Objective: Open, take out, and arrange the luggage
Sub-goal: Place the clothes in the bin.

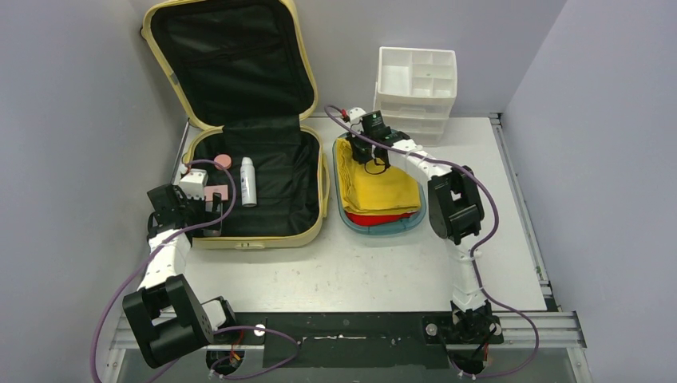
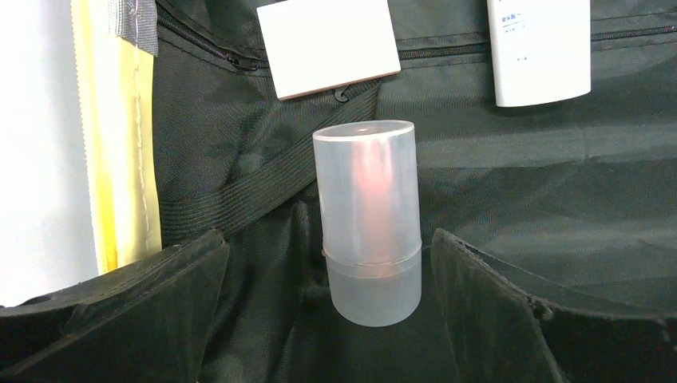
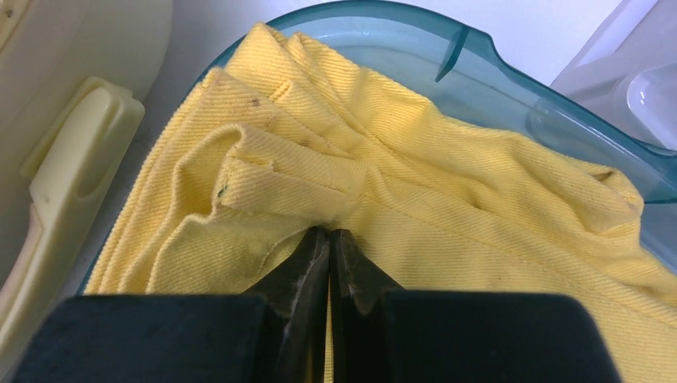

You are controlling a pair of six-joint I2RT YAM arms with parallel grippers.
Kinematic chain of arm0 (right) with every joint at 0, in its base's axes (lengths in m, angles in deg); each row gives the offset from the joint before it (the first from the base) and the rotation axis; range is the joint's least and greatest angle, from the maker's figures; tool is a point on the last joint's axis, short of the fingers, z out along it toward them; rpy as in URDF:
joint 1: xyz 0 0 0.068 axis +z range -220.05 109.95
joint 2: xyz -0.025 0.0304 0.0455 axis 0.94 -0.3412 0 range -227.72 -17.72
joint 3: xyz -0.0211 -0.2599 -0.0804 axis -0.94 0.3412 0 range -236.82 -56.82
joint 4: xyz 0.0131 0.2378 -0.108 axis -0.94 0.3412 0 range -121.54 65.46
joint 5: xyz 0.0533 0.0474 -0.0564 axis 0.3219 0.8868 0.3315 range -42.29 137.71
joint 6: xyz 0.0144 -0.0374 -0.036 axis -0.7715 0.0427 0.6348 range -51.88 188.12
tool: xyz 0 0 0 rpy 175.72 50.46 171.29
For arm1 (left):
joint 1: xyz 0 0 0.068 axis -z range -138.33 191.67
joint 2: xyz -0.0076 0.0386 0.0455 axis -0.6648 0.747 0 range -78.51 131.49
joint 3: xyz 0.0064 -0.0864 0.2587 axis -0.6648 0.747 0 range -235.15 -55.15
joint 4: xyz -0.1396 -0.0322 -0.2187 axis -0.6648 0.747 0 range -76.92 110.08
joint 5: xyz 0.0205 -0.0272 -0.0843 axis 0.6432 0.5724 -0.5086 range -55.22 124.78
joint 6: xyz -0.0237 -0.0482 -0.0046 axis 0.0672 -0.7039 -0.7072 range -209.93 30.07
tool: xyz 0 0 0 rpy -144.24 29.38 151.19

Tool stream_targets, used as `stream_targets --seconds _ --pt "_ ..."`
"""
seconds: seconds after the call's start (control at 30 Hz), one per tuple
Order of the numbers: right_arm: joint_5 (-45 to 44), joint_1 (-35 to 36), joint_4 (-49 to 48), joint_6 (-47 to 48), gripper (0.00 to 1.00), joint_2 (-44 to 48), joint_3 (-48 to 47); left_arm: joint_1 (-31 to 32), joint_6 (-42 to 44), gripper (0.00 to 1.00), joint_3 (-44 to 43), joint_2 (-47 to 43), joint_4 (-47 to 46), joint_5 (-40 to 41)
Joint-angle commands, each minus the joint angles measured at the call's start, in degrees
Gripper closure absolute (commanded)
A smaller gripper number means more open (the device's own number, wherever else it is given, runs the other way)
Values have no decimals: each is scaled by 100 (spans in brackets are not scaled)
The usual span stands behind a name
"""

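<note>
The pale-yellow luggage (image 1: 257, 240) lies open on the table, its lid (image 1: 231, 56) leaning back against the wall. Inside on the black lining (image 2: 519, 183) stands a frosted translucent cylinder (image 2: 369, 219) with a pink glow inside. My left gripper (image 2: 329, 247) is open, its fingers either side of the cylinder's base without touching it. In the top view my left gripper (image 1: 209, 209) is over the case's left side. My right gripper (image 3: 330, 235) is shut and empty, its tips at a fold of yellow cloth (image 3: 415, 159) that lies in the teal tray (image 3: 511, 72).
A white bottle (image 1: 248, 182), a pink-capped item (image 1: 223, 161) and a pale pink box (image 2: 327, 44) also lie in the case. Red cloth (image 1: 379, 218) shows under the yellow cloth in the tray. A white drawer organizer (image 1: 415, 88) stands at the back right.
</note>
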Motion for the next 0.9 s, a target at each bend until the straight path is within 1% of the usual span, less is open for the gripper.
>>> stream_targets --seconds 0.0,0.2,0.4,0.5,0.53,0.63,0.73,0.8,0.87 --pt "-199 9 58 -212 98 -166 74 -212 -73 3 77 -62 148 234" --pt "-160 -113 103 -198 97 526 -91 -216 -74 3 50 -29 153 195" --pt "-408 -140 32 43 96 1095 -102 -213 -74 3 41 -34 170 189" --pt "-522 -181 26 138 93 1199 0 -212 -61 3 -32 -72 206 119" --pt "-532 -210 33 152 91 1250 64 -217 -45 3 -89 -91 232 84" --pt "-544 -229 58 268 80 1533 292 -211 33 3 -320 -121 353 -67" --pt "-573 -210 93 517 68 1959 571 -208 145 3 -715 -26 589 -272" --pt "-598 -180 104 723 64 2300 745 -202 185 3 -1008 63 713 -381" --pt "-655 -168 53 872 54 2687 961 -195 194 3 -1237 127 787 -490"
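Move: The yellow cloth lying on the bin's stack has its middle about 7 cm back and 6 cm to the right of the right hand, only some 2 cm below it; the shut tips sit on the cloth's far left part. The red cloth peeks out roughly 18 cm back and 7 cm right, and the white drawers stand around 10 cm ahead and 17 cm right. From the left hand, the yellow cloth lies some 12 cm ahead and 53 cm right. The yellow cloth is left lying as the right hand's closed fingertips come free of its bunched far-left fold and rise about 10 cm, veering some 5 cm right; the fingers tip up about 10 degrees and part to over a third of their opening once well clear. The open left hand lifts about 2 cm off the clear cup at the very end. ##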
